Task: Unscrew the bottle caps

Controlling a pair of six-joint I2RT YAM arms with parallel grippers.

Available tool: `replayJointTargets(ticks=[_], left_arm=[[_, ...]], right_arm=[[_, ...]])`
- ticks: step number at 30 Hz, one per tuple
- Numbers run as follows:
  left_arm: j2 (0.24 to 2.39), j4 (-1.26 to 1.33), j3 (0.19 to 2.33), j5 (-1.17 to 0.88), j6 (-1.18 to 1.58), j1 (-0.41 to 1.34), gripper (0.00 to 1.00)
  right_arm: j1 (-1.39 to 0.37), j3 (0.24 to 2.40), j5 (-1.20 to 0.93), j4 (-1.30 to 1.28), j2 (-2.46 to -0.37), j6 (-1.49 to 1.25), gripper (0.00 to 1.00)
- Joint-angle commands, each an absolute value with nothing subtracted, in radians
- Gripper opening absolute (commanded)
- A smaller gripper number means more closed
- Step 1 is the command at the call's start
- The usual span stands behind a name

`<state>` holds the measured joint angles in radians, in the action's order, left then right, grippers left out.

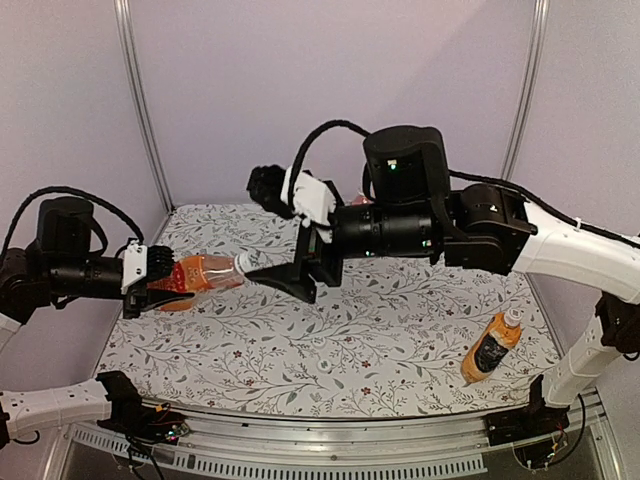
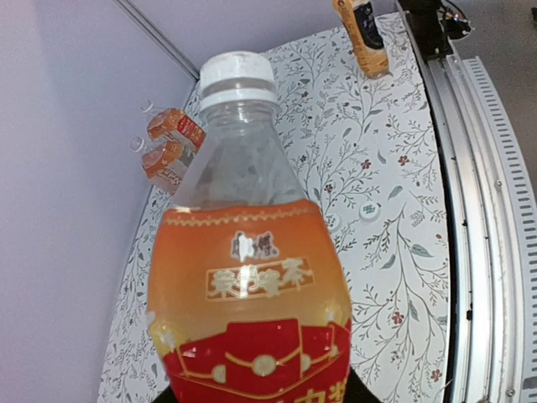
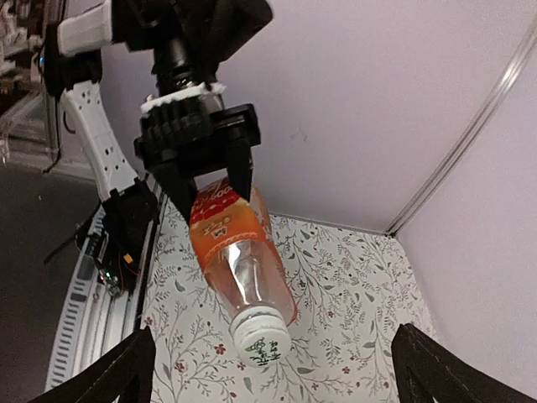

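Note:
My left gripper (image 1: 150, 280) is shut on the base of a clear bottle (image 1: 200, 275) with a red and orange label. It holds the bottle level above the table, neck pointing right. The white bottle cap (image 1: 243, 263) is on the neck. In the left wrist view the bottle (image 2: 247, 277) fills the frame, cap (image 2: 237, 71) at the top. My right gripper (image 1: 290, 265) is open, its black fingers (image 3: 109, 374) spread wide to either side of the cap (image 3: 262, 340) without touching it.
A dark-labelled bottle (image 1: 490, 350) with a white cap (image 1: 512, 318) lies at the table's front right. Two more orange bottles (image 2: 168, 143) lie by the back wall. Two small pale round things (image 2: 369, 212) lie on the floral tabletop (image 1: 330, 350). A metal rail (image 1: 380, 440) runs along the near edge.

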<state>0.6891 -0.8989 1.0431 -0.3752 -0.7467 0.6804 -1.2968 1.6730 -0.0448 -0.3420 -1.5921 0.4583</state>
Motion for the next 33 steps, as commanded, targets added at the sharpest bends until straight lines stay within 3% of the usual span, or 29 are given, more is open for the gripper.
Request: replayJointTargets(ticks=[1, 5, 8, 12, 18, 24, 30, 33], left_arm=[[0.686, -0.776, 1.008, -0.217, -0.74, 0.675, 0.15], [0.689, -0.727, 0.99, -0.151, -0.744, 0.676, 0.15], [0.688, -0.72, 0.989, -0.142, -0.755, 0.676, 0.15], [0.689, -0.721, 0.994, -0.155, -0.753, 0.676, 0.15], [0.692, -0.726, 0.997, -0.159, -0.753, 0.677, 0.15], [0.694, -0.738, 1.002, -0.172, -0.755, 0.676, 0.15], [0.691, -0.737, 1.002, -0.175, -0.756, 0.676, 0.15], [0.69, -0.738, 1.002, -0.176, -0.756, 0.676, 0.15]], right_arm=[[-1.173, 1.803, -0.319, -0.341, -1.651, -0.243, 0.98], [-1.126, 1.935, -0.353, -0.488, -1.774, -0.543, 0.8], [-1.112, 1.956, -0.402, -0.527, -1.822, -0.641, 0.77], [-1.111, 1.969, -0.421, -0.538, -1.849, -0.669, 0.73], [-1.108, 1.995, -0.427, -0.538, -1.869, -0.662, 0.47], [-1.094, 2.013, -0.432, -0.537, -1.892, -0.662, 0.5], [-1.093, 2.033, -0.461, -0.54, -1.915, -0.665, 0.36], [-1.093, 2.04, -0.48, -0.541, -1.922, -0.663, 0.24]])
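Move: The white cap of the bottle held in the left hand lies about 4 cm to the right hand's left, level with it fore and aft and 3 cm lower. From the left hand it is some 10 cm right, 3 cm ahead and 4 cm up. Two loose caps lie on the table about 9 cm right of the right hand and 39 cm below, one 1 cm ahead, the other 4 cm back. The right hand swings forward, rolls about 70 degrees and closes round the cap; the left carries its bottle 4 cm forward. ##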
